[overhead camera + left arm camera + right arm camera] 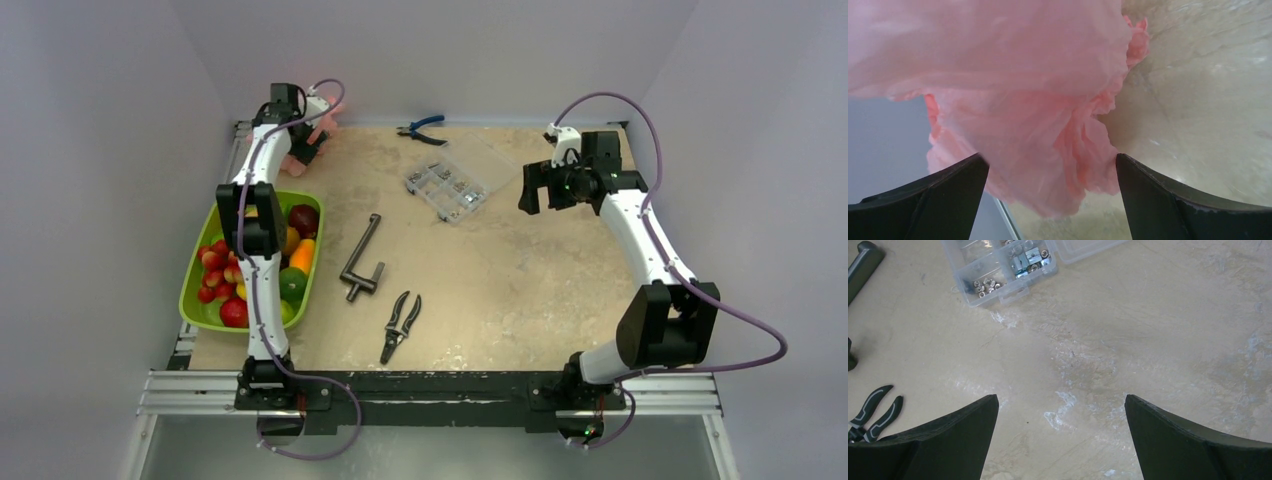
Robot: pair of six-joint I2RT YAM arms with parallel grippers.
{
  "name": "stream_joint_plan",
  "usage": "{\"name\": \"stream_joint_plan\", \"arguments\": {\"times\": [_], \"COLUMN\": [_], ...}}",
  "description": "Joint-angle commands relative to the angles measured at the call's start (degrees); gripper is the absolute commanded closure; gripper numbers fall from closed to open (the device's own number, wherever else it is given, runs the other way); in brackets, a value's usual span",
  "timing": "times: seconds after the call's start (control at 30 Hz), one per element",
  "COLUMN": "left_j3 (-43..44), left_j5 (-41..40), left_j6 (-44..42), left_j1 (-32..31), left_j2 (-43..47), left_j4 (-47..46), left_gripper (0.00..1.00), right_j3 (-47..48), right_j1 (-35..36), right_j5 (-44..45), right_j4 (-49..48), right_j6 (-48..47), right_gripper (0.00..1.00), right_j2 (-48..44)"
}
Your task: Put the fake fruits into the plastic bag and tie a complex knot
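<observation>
The fake fruits (222, 270), red, orange, yellow, green and dark purple, lie heaped in a lime-green tray (195, 300) at the table's left edge, partly hidden by the left arm. The crumpled pink plastic bag (295, 164) lies in the far left corner. My left gripper (303, 150) is right at it. In the left wrist view the plastic bag (1023, 100) bulges between the wide-apart fingers of that gripper (1050, 160), which is open. My right gripper (535, 187) hangs open over bare table at the right, with nothing between its fingers (1061, 400). The knot is out of view.
Blue-handled pliers (422, 128) lie at the far edge. A clear parts box (447, 187) (1008, 265) stands left of the right gripper. A dark metal faucet (362, 258) and pruning shears (400, 325) lie mid-table. Grey walls close in the sides.
</observation>
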State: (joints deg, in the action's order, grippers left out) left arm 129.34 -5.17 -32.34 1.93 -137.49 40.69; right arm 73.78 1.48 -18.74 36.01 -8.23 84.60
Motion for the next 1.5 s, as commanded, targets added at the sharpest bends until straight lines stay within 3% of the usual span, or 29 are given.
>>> {"name": "stream_joint_plan", "arguments": {"times": [0.0,0.1,0.2,0.3,0.47,0.6,0.87,0.97,1.13,1.3,1.47], "left_j3": [2.51,2.37,2.12,0.81,-3.64,-4.54,-15.64,-25.64,-42.12,-44.67,-46.13], "left_j5": [-8.27,-6.24,-4.27,-2.1,7.74,19.38,38.91,40.66,38.58,40.2,39.03], "left_j6": [-7.32,-7.03,-6.28,-5.07,-1.45,0.96,8.93,11.58,8.93,9.16,6.95], "left_j1": [-0.26,-0.18,-0.18,-0.18,-0.85,-1.4,-10.81,-16.1,-27.0,-33.67,-38.63], "left_j2": [-3.21,-4.11,-3.76,-0.9,10.97,22.22,41.65,49.15,58.12,57.9,54.52], "left_j4": [-9.67,-10.62,-10.65,-11.17,-7.88,1.52,10.77,5.39,-3.07,-1.88,-2.75], "left_gripper": [0.04,0.21,0.56,0.99,1.0,1.0,1.0,1.0,1.0,1.0,1.0], "right_j3": [0.31,0.48,0.7,1.16,1.23,1.55,7.42,11.29,14.7,9.4,6.89], "right_j1": [-0.07,-0.07,-0.07,-0.07,-0.13,-0.17,-0.07,-0.03,0.06,0.86,3.3], "right_j5": [-0.44,-0.08,-0.15,-0.39,-2.45,-6.01,-17.82,-22.56,-31.07,-32.64,-33.26], "right_j4": [-0.41,-0.38,-0.41,-0.25,-0.11,1.03,3.34,5.53,7.59,8.21,6.84], "right_j6": [-0.42,-0.41,-0.57,-0.81,-2.11,-7.11,-12.25,-10.36,-3.03,-5.98,-6.77], "right_gripper": [0.01,0.01,0.01,0.01,0.01,0.01,0.01,0.01,0.01,0.01,0.01], "right_j2": [-0.84,-0.58,-0.35,-0.5,-1.93,-4.0,-11.49,-13.84,-19.66,-25.1,-22.2]}}
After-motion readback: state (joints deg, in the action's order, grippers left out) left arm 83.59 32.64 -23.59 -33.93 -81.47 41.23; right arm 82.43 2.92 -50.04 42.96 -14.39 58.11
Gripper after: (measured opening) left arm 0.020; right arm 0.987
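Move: The pink plastic bag lies right at the left hand's open fingers, its middle about 3 cm ahead and 4 cm below. From this hand the fruit bowl is some 33 cm back and 5 cm left; the black wrench 31 cm back, 24 cm right; the blue-handled cutters 3 cm ahead, 38 cm right. From the right hand the bag lies roughly 20 cm ahead, 70 cm left and 14 cm below, with the parts box 10 cm ahead and 20 cm left. Down about 4 cm onto the bag with a slight forward slide, the left hand shuts its fingers on it, then lifts high and sweeps back and right, some 33 cm each way, turning clockwise and sinking again before it slows over the table's middle. The right hand, fingers still open, rises about 20 cm, drawing back and a little left as it turns counter-clockwise towards the bag. ##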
